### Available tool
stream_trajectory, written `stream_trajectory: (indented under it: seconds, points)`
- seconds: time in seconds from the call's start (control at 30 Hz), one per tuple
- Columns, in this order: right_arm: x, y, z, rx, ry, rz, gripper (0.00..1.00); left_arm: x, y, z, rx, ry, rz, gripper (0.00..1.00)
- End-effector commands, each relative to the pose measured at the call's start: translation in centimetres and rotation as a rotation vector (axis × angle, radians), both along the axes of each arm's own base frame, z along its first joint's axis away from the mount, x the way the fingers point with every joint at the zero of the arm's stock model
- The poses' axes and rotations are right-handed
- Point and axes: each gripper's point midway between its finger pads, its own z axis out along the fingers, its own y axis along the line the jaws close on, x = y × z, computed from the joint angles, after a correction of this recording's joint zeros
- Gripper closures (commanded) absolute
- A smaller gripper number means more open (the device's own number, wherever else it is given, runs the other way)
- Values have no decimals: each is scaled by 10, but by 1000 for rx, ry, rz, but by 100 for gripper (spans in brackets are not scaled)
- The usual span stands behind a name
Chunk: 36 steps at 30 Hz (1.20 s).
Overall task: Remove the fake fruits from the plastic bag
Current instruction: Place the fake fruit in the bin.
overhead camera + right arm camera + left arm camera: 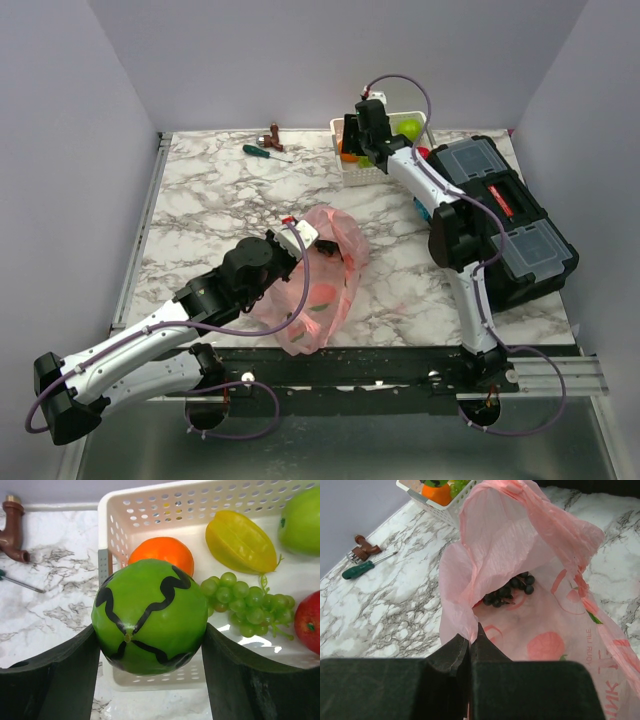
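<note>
My left gripper [471, 637] is shut on the rim of the pink plastic bag [520, 545], which lies open on the marble. A dark grape bunch [510, 591] sits inside it. From above, the bag [322, 285] spreads in front of the left gripper [300, 236]. My right gripper [150, 629] is shut on a green fruit with wavy black stripes [150, 612], hanging over the left end of the white basket [107, 535]. The basket holds an orange [162, 550], a yellow starfruit [240, 540], green grapes [250, 602], a green apple [302, 522] and a red apple [309, 620].
A green-handled screwdriver [265, 152] and a brown fitting [275, 133] lie at the back of the table, left of the basket [345, 172]. A black toolbox [510, 230] fills the right side, beside the right arm.
</note>
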Motion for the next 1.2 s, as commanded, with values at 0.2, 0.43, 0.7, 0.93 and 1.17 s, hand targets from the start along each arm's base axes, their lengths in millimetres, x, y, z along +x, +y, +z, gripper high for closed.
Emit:
stream_trajectory:
  seconds: [0.2,0.43,0.7,0.93,1.17]
  points:
    - [-3,12,-66,-14,153,70,93,-4,-9,8,-28,-11,-46,100]
    - [-4,14,-82,-14,179,74,61,-5,-9,9,-29,-11,-48,100]
    - [-2,14,-76,-21,178,75,23,-5,-9,10,-32,-11,-48,100]
    - [-2,10,-56,-34,161,72,5,-5,-8,10,-32,-11,-47,100]
    - [-16,2,-20,-34,154,64,3,-5,-7,10,-28,-13,-41,100]
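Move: The fake watermelon is already held over the bin; its place, the bin's near-left corner, lies about 2 cm left of the right hand, level with it fore-and-aft, and 6 below. The orange lies 7 cm ahead and 2 left, the green grapes 3 ahead and 5 right, the starfruit 8 ahead and 5 right, all 8 to 9 lower. From the left hand that corner is roughly 37 cm ahead, 12 right and 14 below. The watermelon, still gripped, is lowered by the right hand about 5 cm into the bin's near-left corner, just short of the orange, easing a little to the left as the fingers tip some 5 degrees further down. There the hand stays, then spreads its fingers and lets go of the watermelon. ##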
